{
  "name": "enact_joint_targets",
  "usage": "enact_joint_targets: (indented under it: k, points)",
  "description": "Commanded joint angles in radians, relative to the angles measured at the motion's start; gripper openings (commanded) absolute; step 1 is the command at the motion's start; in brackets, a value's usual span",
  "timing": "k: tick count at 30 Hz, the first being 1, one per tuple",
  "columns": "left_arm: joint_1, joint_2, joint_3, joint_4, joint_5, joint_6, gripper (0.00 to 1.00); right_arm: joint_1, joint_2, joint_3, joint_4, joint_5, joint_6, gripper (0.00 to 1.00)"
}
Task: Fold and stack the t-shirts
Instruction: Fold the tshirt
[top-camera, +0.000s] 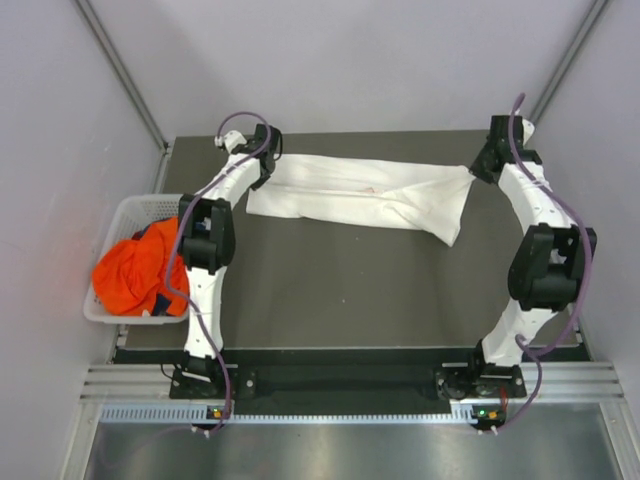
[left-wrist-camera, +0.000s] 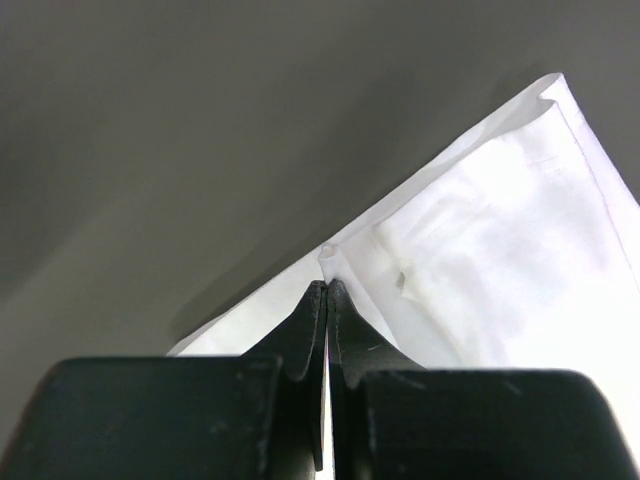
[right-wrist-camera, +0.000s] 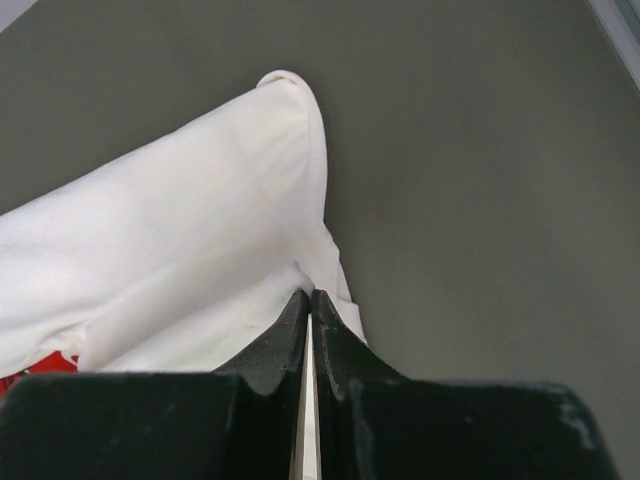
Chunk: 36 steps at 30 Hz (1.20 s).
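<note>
The white t-shirt (top-camera: 360, 195) is stretched sideways across the far half of the table, folded lengthwise, with a faint red print showing through. My left gripper (top-camera: 268, 160) is shut on its left end; in the left wrist view the fingertips (left-wrist-camera: 327, 290) pinch a fold of the white cloth (left-wrist-camera: 500, 260). At the other end my right gripper (top-camera: 478, 168) is shut on the shirt too, its tips (right-wrist-camera: 309, 296) nipping the white cloth (right-wrist-camera: 200, 230) with a bit of red print (right-wrist-camera: 40, 362) at the lower left. An orange t-shirt (top-camera: 135, 275) fills the basket, with a dark blue one (top-camera: 160, 232) peeking out behind it.
A white lattice basket (top-camera: 125, 212) stands on the table's left edge, beside the left arm. The dark grey table (top-camera: 350, 290) lies between the two arms. Grey walls close in on the left, back and right.
</note>
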Motion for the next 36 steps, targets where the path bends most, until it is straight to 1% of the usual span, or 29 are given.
enact_joint_targets:
  k: [1, 5, 13, 14, 15, 17, 18, 19, 23, 24, 25, 27, 28, 30, 32, 33, 36]
  points:
    - [0.019, 0.037, 0.048, 0.050, -0.026, 0.029, 0.00, -0.012, 0.050, 0.070, 0.017, -0.014, -0.044, 0.00]
    - [0.026, 0.065, 0.065, 0.057, -0.010, 0.028, 0.00, -0.014, 0.103, 0.111, 0.001, -0.047, -0.063, 0.00]
    - [0.026, 0.100, 0.088, 0.125, 0.010, 0.064, 0.00, -0.015, 0.191, 0.163, 0.000, -0.077, -0.066, 0.00]
    - [0.026, 0.100, 0.089, 0.126, 0.007, 0.074, 0.02, -0.015, 0.199, 0.171, -0.003, -0.080, -0.067, 0.00]
    - [0.026, 0.099, 0.091, 0.133, 0.004, 0.081, 0.10, -0.015, 0.212, 0.177, -0.003, -0.083, -0.066, 0.00]
    - [0.026, 0.093, 0.092, 0.136, -0.005, 0.097, 0.19, -0.015, 0.223, 0.198, -0.008, -0.089, -0.070, 0.00]
    - [0.026, 0.085, 0.092, 0.133, -0.009, 0.097, 0.28, -0.015, 0.234, 0.208, -0.012, -0.089, -0.073, 0.01]
    - [0.026, 0.077, 0.091, 0.131, -0.016, 0.100, 0.32, -0.015, 0.238, 0.224, -0.017, -0.089, -0.072, 0.03]
    - [0.023, 0.031, 0.079, 0.139, -0.019, 0.136, 0.45, -0.015, 0.275, 0.277, -0.026, -0.124, -0.081, 0.06]
    - [0.022, 0.024, 0.077, 0.146, -0.016, 0.158, 0.47, -0.015, 0.300, 0.292, -0.046, -0.127, -0.083, 0.06]
    - [0.019, 0.016, 0.077, 0.152, -0.014, 0.201, 0.52, -0.015, 0.311, 0.319, -0.052, -0.129, -0.086, 0.06]
    - [0.016, -0.012, 0.065, 0.168, -0.014, 0.239, 0.58, -0.015, 0.337, 0.341, -0.063, -0.135, -0.093, 0.06]
    - [0.014, -0.021, 0.056, 0.177, -0.013, 0.277, 0.59, -0.015, 0.343, 0.358, -0.069, -0.133, -0.104, 0.07]
    - [0.016, -0.050, 0.037, 0.176, 0.001, 0.307, 0.59, -0.020, 0.367, 0.381, -0.081, -0.130, -0.112, 0.09]
    - [0.014, -0.073, 0.022, 0.165, 0.012, 0.319, 0.59, -0.025, 0.384, 0.424, -0.100, -0.138, -0.118, 0.15]
    - [0.014, -0.096, -0.001, 0.157, 0.045, 0.330, 0.59, -0.028, 0.398, 0.447, -0.100, -0.139, -0.121, 0.25]
    - [0.006, -0.153, -0.061, 0.153, 0.102, 0.386, 0.59, -0.035, 0.397, 0.475, -0.146, -0.149, -0.119, 0.39]
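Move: Each closed gripper still holds an edge of the t-shirt. From the left hand the shirt's far left corner is about 8 cm straight ahead and 4 cm below, the near left corner about 6 cm back and 3 cm left. From the right hand the far right corner is about 10 cm ahead, 3 cm right and 13 cm below, the drooping near edge some 12 cm back and 2 cm left, also below. Forward and down, the right hand carries its edge about 8 cm out and 6 cm lower towards the far right corner, turning slightly counter-clockwise and opening late, still above the table. Sinking some 4 cm while easing forward, the left hand lays its edge behind the far left corner, opens past half, then rises about 6 cm, swinging clockwise. ##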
